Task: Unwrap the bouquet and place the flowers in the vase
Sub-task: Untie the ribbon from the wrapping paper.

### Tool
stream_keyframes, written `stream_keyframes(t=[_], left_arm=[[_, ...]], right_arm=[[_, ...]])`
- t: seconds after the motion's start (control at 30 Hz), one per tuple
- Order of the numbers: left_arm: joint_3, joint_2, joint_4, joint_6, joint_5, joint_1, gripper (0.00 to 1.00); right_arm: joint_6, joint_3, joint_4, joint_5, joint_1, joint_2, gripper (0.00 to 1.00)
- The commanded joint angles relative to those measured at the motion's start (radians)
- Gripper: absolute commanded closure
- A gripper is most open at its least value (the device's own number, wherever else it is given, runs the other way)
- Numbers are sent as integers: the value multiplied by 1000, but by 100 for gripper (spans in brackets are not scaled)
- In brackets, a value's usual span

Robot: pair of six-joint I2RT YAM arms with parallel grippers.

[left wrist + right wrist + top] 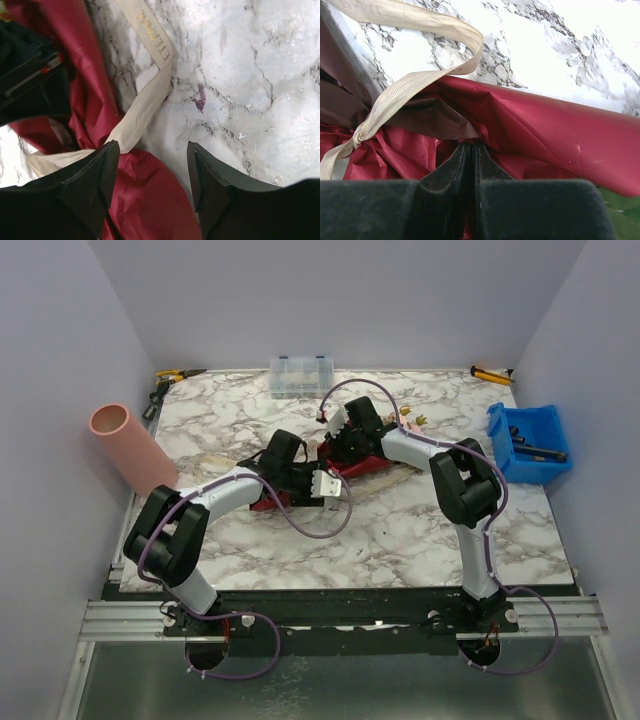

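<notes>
The bouquet (pixel 358 466) lies mid-table in its dark maroon sheet (pixel 560 130), with the beige ribbon (pixel 405 90) still knotted round it. A few pale flowers (pixel 414 423) peek out at its far right end, and green stems (pixel 620 200) show under the sheet's edge. My right gripper (pixel 472 146) is shut, pinching a fold of the maroon sheet. My left gripper (pixel 152 147) hangs open just above the sheet (pixel 145 200) and a ribbon tail (pixel 145 105), holding nothing. In the top view the two grippers, left (pixel 297 462) and right (pixel 340 450), meet over the bouquet. The salmon-pink vase (pixel 125 445) leans at the table's left edge.
A blue bin (pixel 527 443) holding dark tools sits at the right edge. A clear compartment box (pixel 301 377) stands at the back centre. Hand tools lie in the back corners, one on the left (pixel 178 374) and one on the right (pixel 492 373). Grey walls close in on three sides.
</notes>
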Motion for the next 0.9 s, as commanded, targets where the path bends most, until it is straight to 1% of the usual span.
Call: stream_keyframes(t=[0.0,0.1,0.3,0.5,0.6,0.73,0.87], left_arm=[[-14,45,32,135,-89,-44,39],[-14,75,57,157,-122,-70,41],[-21,96,70,192,-124,-114,42],[-30,113,77,252,-182,-186,43],[-10,135,83,251,-194,-196,42],[13,184,116,267,-236,-200,39],[34,217,127,281,-251,-200,38]], right_arm=[[-48,-89,-224,132,-1,154,91],[-49,-88,-225,129,0,154,91],[-52,-87,-226,128,-1,154,91],[-52,-85,-229,126,-1,157,90],[-51,-86,-229,127,-1,157,91],[-51,-86,-230,124,-2,157,91],[-52,-85,-231,124,-1,157,91]])
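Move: The near tail of the ribbon runs below the open left hand: the strip it goes for lies about 4 cm to its right, 1 cm ahead and some 7 cm down. The ribbon's knot at the paper's waist is about 6 cm ahead, level sideways; the ribbon's bend is roughly 7 cm right and 1 cm back. The flared paper end spreads some 8 cm left and 1 cm back. From the right hand, the strip lies about 11 cm back and 1 cm left. With its fingers staying open, the left hand comes down close over the ribbon's near tail, the strip ending up beside its forward finger; a touch can't be made out. It sinks about 4 cm and travels 5 cm to the right, easing back a little and then forward again, while rolling some 20 degrees about its pointing direction. The right hand holds still, keeping its pinch on the red wrapping paper. ##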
